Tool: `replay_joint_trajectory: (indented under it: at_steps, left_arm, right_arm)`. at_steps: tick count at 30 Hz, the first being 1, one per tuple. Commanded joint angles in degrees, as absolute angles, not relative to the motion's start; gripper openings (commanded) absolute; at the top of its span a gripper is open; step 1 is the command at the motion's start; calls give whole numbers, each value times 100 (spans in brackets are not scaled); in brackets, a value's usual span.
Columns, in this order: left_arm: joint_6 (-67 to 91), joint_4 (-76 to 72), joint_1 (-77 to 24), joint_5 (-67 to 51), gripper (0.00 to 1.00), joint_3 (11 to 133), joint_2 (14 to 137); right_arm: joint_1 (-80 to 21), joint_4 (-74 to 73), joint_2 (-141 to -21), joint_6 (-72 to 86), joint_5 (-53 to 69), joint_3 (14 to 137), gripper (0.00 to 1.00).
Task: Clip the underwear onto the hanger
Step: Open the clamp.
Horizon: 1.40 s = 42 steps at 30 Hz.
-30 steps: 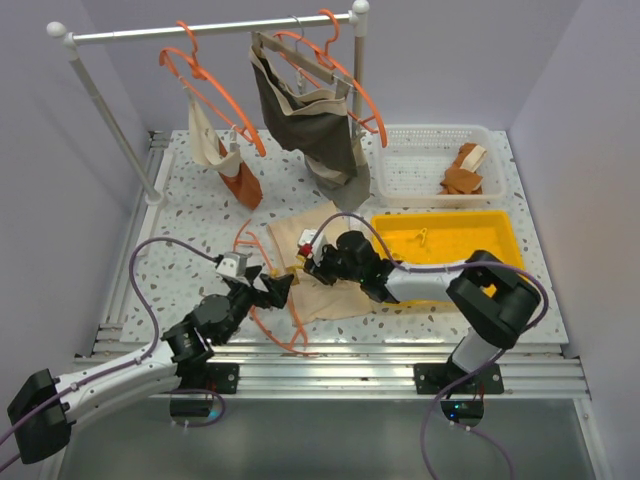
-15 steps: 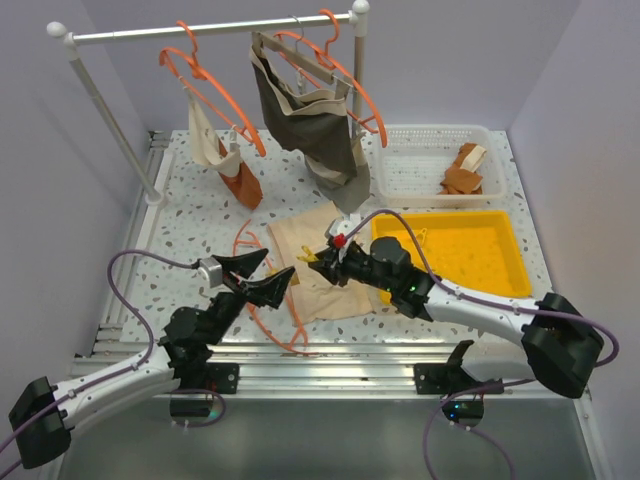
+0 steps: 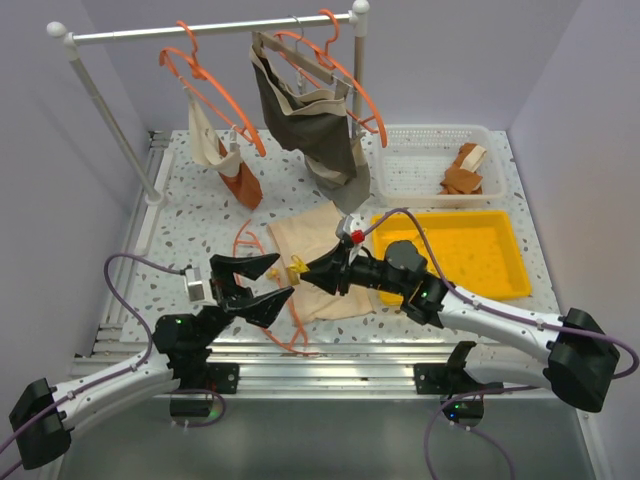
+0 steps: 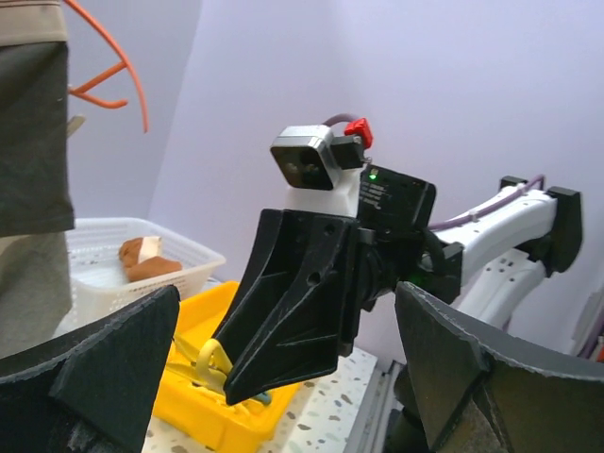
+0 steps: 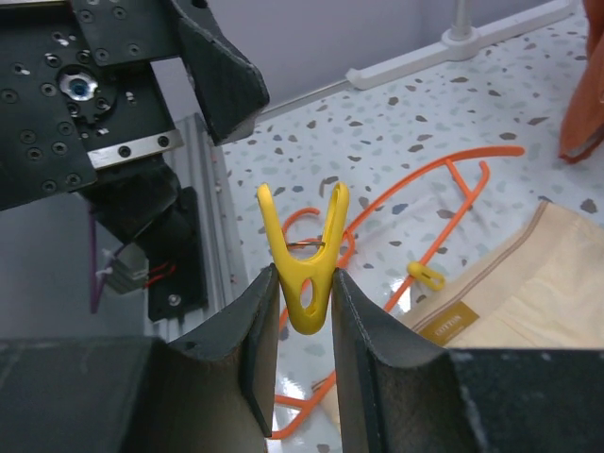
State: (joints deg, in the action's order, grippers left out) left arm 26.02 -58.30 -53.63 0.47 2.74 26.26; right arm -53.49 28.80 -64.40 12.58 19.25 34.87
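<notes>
The cream underwear point(image 3: 312, 232) lies flat on the table, and its edge with a tan label shows in the right wrist view point(image 5: 528, 283). An orange hanger point(image 3: 290, 338) lies beside and under its left edge point(image 5: 444, 200), with a small yellow clip point(image 5: 427, 276) on its bar. My right gripper point(image 3: 300, 270) hovers above the cloth's near-left corner, shut on a yellow clothespin point(image 5: 304, 260) whose prongs point toward my left gripper. My left gripper point(image 3: 256, 283) is open and empty just left of it, facing it. In the left wrist view, the right gripper's black finger point(image 4: 293, 302) and the clothespin point(image 4: 212, 363) sit between my left fingers point(image 4: 113, 363).
A clothes rail point(image 3: 210, 30) at the back carries orange hangers with a dark grey-brown garment point(image 3: 310, 120) and small cloths point(image 3: 240, 180). A white basket point(image 3: 430, 135) with rust cloth and a yellow tray point(image 3: 500, 285) stand to the right. The aluminium frame point(image 3: 330, 365) runs along the near edge.
My right arm has lifted the clothespin higher above the cloth. My left gripper has drawn back and risen, still open, now facing the right gripper.
</notes>
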Motion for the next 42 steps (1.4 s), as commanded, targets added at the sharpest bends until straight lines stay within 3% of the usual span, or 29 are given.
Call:
replay_joint_trajectory:
  at_steps: [1,11,20,32,42]
  left_arm:
    - [2987,-6451,-5317,-457,100,-114,2602]
    - [3656,-7233,-5265,-966,100,-185,2873]
    - [3674,-7102,-5256,-756,100,-150,2786]
    - [3823,-7549,-5247,-782,100,-123,3348]
    - [3858,-6997,-5256,-633,96,-79,3173]
  right_arm:
    - [-5475,3471,-6311,1757,2522,3498,15]
    - [-5651,4288,-6565,2258,3006,3604,15]
    - [-5704,4219,-6135,2232,3173,3507,14]
    - [-5783,4517,-6548,2268,3366,3709,14]
    - [-5801,4281,-6495,2039,3068,3753,14]
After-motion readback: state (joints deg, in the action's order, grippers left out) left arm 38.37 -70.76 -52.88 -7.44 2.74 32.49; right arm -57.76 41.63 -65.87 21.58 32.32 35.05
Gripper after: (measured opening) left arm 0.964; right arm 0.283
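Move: The yellow clamp, already held at the right fingertips, sits about 3 cm left and 1 cm ahead of the right hand; from the left hand it lies some 7 cm right, 5 cm ahead and 2 cm lower. The open left gripper, where the clamp is headed, is about 10 cm left of the right hand, 4 cm back and 2 cm higher. From the left hand, the orange hanger's middle lies 8 cm ahead and the underwear's 16 cm ahead and 12 cm right, both roughly 25 cm below. The clamp, handles first, is carried to the mouth of the wide-open left gripper: the right hand keeps its pinch and goes back about 7 cm, climbing some 4 cm with a slight dip late on, while turning nearly 20 degrees counter-clockwise and tipping its fingers up. The left hand draws back 3 cm and rises a little, swinging clockwise to face the clamp. ##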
